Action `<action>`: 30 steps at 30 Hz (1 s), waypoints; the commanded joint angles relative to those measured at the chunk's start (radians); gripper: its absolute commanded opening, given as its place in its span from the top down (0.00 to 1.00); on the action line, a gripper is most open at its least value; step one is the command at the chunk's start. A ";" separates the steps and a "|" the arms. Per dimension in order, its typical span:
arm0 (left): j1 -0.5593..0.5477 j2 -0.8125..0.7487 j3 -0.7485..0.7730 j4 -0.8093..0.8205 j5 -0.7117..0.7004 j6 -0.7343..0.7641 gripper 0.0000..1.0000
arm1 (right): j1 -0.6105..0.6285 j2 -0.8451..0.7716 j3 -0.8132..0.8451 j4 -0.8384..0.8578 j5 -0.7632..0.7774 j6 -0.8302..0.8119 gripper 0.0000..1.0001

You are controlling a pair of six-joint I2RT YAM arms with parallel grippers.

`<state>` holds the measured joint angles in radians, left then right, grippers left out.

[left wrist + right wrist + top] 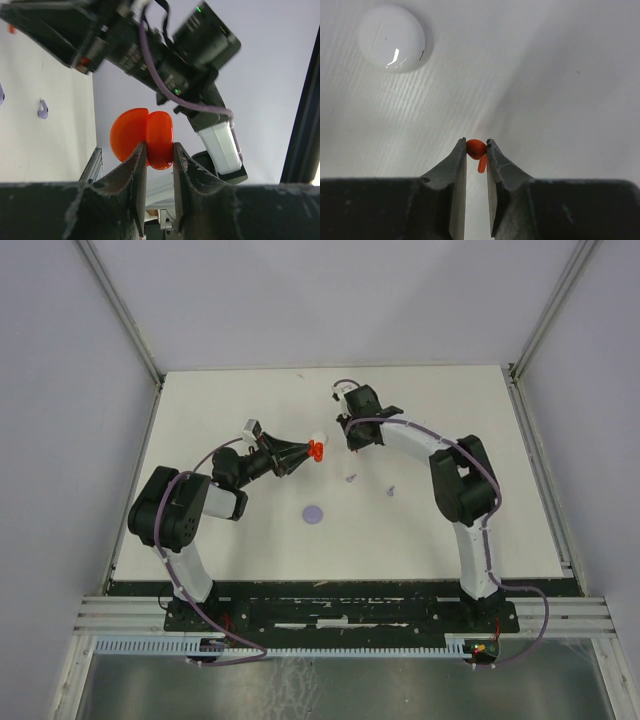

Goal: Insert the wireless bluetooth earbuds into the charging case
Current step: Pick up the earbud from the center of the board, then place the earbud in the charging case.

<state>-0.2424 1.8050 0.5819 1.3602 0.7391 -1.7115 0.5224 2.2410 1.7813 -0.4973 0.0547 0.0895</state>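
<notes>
A red charging case (150, 134), hinged open into two rounded halves, is held off the table with my left gripper (159, 150) shut on one half; from above the case (316, 450) shows at the tip of that gripper (300, 453). My right gripper (476, 145) points down at the white table, both fingers pressed against a tiny red stemmed earbud (476, 148). In the top view the right gripper (351, 440) stands just right of the red case. Two pale purple earbuds (350, 478) (391, 490) lie loose on the table.
A round white case (391, 37) lies shut on the table beyond the right gripper. A pale purple disc (315, 513) lies nearer the arms' bases. The right arm (165, 55) crosses above the red case in the left wrist view. Enclosure walls ring the table.
</notes>
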 commanded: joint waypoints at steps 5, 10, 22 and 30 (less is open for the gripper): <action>-0.026 0.012 0.057 0.020 0.014 0.016 0.97 | -0.019 -0.482 -0.459 0.721 -0.010 0.035 0.96; -0.058 0.066 0.101 0.066 0.018 -0.040 0.97 | -0.022 -0.626 -0.663 1.002 -0.100 0.047 0.99; -0.093 0.152 0.145 0.203 0.042 -0.146 0.97 | -0.024 -0.738 -1.038 1.586 -0.311 0.063 0.99; -0.095 0.171 0.150 0.246 0.071 -0.173 0.97 | -0.024 -0.651 -1.097 1.909 -0.467 0.165 0.99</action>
<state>-0.3336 1.9709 0.7025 1.4906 0.7715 -1.8317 0.5011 1.5604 0.6857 1.1610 -0.2974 0.1791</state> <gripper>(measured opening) 0.305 0.241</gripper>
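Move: Back and up from the right hand, which already holds the orange earbud just clear of the board, the red charging case sits in the left fingers, about 12 cm nearer the bases, 8 cm left and 15 cm higher. The white case lies some 4 cm ahead of the right hand and 8 cm left; one lilac earbud is about 7 cm back, 1 cm left, another 10 cm back, 9 cm right. The orange earbud is some 12 cm ahead of the left hand, 10 cm right and 15 cm below. Lifting the pinched orange earbud, the right hand shoots up some 20 cm, then draws back about 8 cm at that height towards the red case, its fingers swinging from steeply down to roughly level, pointing forward-left. The left hand keeps hold of the red case and carries it about 4 cm right, turning slightly clockwise. ##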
